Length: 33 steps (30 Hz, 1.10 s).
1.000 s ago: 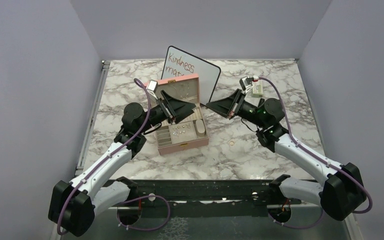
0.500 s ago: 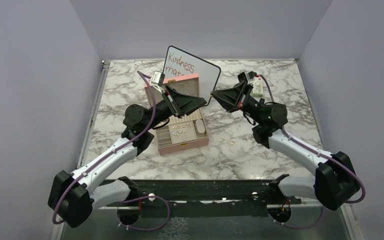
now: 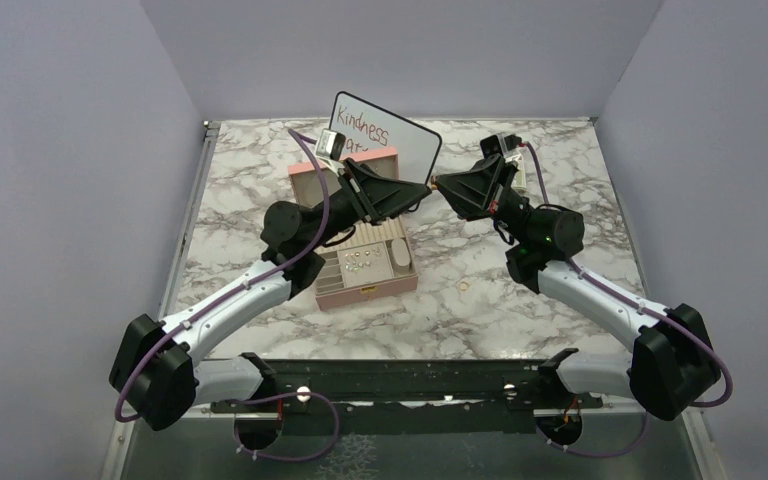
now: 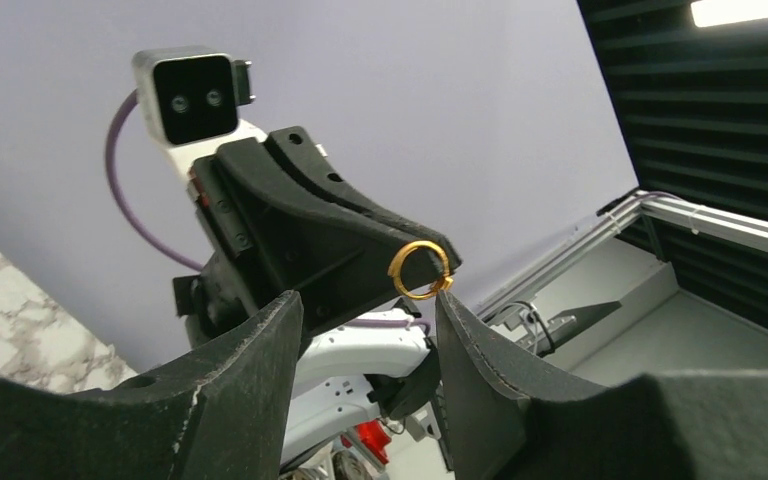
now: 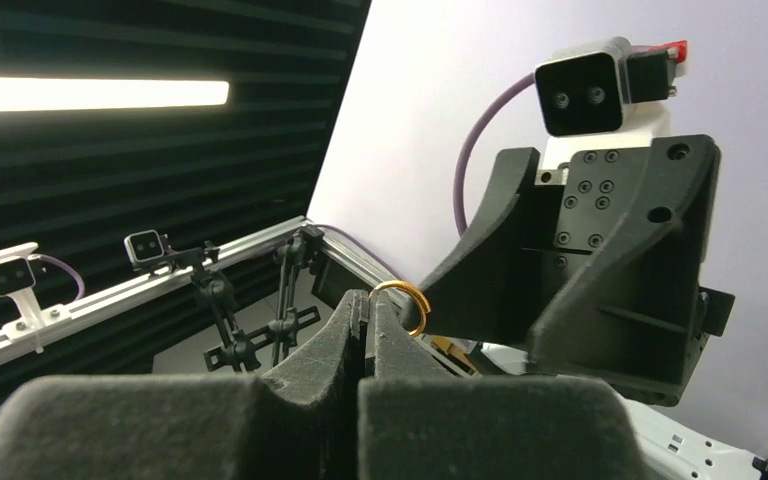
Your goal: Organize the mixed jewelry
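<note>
My right gripper [image 5: 370, 300] is shut on a thin gold ring [image 5: 405, 285], one piece of the mixed jewelry, which sticks up from its fingertips. In the top view both grippers meet tip to tip in the air above the open pink box [image 3: 365, 285]. My left gripper [image 4: 368, 300] is open. The gold ring [image 4: 420, 270] hangs just past its tips and touches the tip of its right finger [image 4: 460, 340]. Several tiny gold pieces [image 3: 358, 262] lie in the box's tray. Another small ring [image 3: 464, 287] lies on the marble to the right of the box.
The box's lid [image 3: 305, 180] stands up behind the left gripper [image 3: 423, 188]. A small whiteboard with red writing [image 3: 385, 135] leans at the back. Grey walls close in the marble table [image 3: 260, 180] on three sides.
Both arms have lifted and swung to the right, the left one further, until the tips meet. The left jaws have narrowed. The right gripper has stayed shut on the ring.
</note>
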Available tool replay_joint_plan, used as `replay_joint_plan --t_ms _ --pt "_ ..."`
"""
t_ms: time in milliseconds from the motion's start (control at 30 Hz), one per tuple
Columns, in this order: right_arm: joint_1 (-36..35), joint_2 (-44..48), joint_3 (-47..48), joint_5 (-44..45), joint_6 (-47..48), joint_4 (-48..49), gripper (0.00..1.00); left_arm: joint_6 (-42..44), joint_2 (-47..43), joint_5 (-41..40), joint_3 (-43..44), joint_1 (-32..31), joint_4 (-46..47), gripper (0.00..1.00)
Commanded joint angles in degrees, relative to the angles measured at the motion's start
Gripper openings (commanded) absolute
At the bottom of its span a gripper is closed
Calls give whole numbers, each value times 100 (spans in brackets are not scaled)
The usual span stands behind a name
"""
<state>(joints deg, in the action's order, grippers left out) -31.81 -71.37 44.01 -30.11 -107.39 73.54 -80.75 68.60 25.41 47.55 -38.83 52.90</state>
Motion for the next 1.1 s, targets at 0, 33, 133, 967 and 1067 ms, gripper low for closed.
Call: replay_joint_plan --t_ms 0,33,133,967,1067 --pt "-27 -36 139 -37 -127 354 1 -92 127 -41 281 -135 589 52" --pt "-27 -49 134 -39 -144 381 1 -147 171 -30 281 -151 690 52" --pt "-27 -77 67 10 -229 485 1 -388 321 24 267 -179 1091 49" --pt "-27 -118 25 -133 -304 574 1 -707 664 121 327 -219 1806 32" --pt "-29 -107 5 -136 -338 579 1 -695 667 131 376 -216 1819 31"
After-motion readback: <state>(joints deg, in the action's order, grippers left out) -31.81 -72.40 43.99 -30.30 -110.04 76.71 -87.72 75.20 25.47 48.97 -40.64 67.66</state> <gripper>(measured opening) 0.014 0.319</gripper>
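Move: The gold ring is in my right fingertips, its middle about 1 cm ahead, left and above that hand's point. From my left hand it lies some 3 cm to the right, 3 cm higher and 1 cm back, just beyond my fingertips. From my left hand, the jewelry box's tray lies roughly 12 cm ahead, 10 cm left and 38 cm below; a loose ring on the table is about 7 cm ahead, 10 cm right and 42 cm below. I ease my left hand up about 2 cm and back about 1 cm, tipping its fingers up nearly 10 degrees so their gap lines up with the ring. On the way I narrow those fingers from half open to about a third, not yet pinching. My right hand keeps its pinch on the ring, practically still. ##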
